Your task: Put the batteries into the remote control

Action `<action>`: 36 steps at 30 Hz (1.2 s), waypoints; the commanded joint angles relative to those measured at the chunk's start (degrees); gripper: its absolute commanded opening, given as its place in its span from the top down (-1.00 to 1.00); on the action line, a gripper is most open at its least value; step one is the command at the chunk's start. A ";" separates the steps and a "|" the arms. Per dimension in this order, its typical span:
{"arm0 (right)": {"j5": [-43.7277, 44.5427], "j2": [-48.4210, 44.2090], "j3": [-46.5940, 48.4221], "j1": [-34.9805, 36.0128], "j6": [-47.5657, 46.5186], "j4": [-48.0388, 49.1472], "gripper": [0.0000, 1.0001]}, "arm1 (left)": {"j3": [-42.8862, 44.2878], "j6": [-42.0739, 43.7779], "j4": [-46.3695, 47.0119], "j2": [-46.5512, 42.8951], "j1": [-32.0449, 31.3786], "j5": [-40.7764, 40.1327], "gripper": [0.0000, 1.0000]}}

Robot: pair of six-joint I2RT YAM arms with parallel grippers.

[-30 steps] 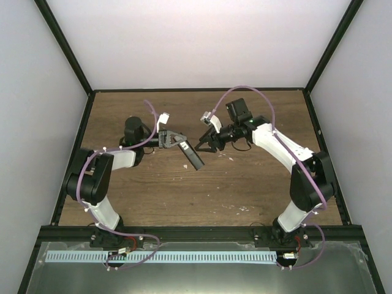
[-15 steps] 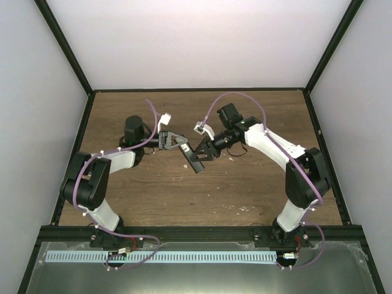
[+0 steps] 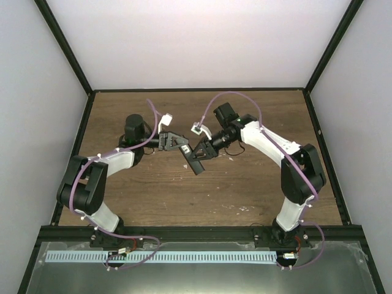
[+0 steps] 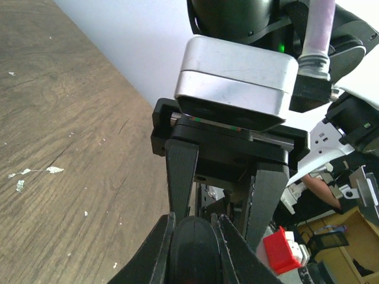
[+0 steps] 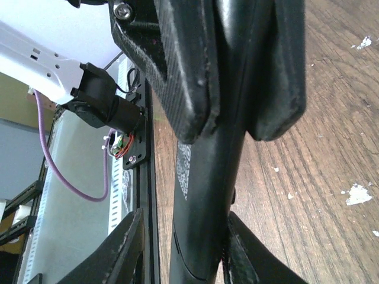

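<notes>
The remote control (image 3: 195,163), a slim black bar, hangs tilted above the middle of the table. My left gripper (image 3: 181,145) is shut on its upper end. In the left wrist view that rounded black end (image 4: 192,251) sits clamped between the fingers. My right gripper (image 3: 200,152) straddles the bar lower down. In the right wrist view the remote control (image 5: 207,189) runs between the right gripper (image 5: 185,216). One fingertip (image 5: 240,248) touches it and the other (image 5: 127,248) stands apart, so the right gripper is open. The batteries are out of view.
The wooden table (image 3: 245,190) carries small white flecks (image 5: 357,194). A black frame rail (image 3: 184,231) runs along the near edge, with a white slotted strip (image 3: 159,257) below it. White walls close in the back and sides.
My right gripper has moved left onto the remote control and its jaws have narrowed around it. The left gripper has kept its hold, barely shifting.
</notes>
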 commanded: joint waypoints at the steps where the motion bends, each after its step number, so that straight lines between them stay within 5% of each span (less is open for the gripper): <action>1: -3.18 1.13 2.47 0.39 -1.31 -1.56 0.46 | 1.15 2.69 -0.85 -1.54 -0.47 0.99 1.00; 18: -5.46 2.24 2.38 1.04 -2.28 -2.24 0.86 | 0.76 3.13 -0.47 -3.01 -0.74 0.89 1.00; 30: -2.21 1.58 1.63 1.04 -2.17 -1.90 0.99 | -0.43 4.54 -1.38 -2.95 -0.23 -1.23 -0.23; 36: 7.68 -0.54 -1.39 0.56 0.13 0.16 0.99 | -6.91 -2.61 8.06 -4.00 8.92 -6.67 -0.35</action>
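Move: The left fingers still hold the remote by its far end, so the remote's middle lies about 5 cm back and 3 cm to the right of the left hand, and nearly level. The right hand's fingers stand around the remote near its middle, still partly open; that middle is about 1 cm back of the hand point, with nothing sideways or in height. The left fingertips are roughly 4 cm ahead of the right hand and 3 cm to its left. The right fingers close from partly open and pinch the remote near its middle, the hand drifting back about 1 cm. The left hand keeps its hold at first, easing back about 1 cm; then its fingers open wide, let go of the far end and start to draw off forward and left, some 2 cm, while the right hand sinks about 1 cm with the remote. ##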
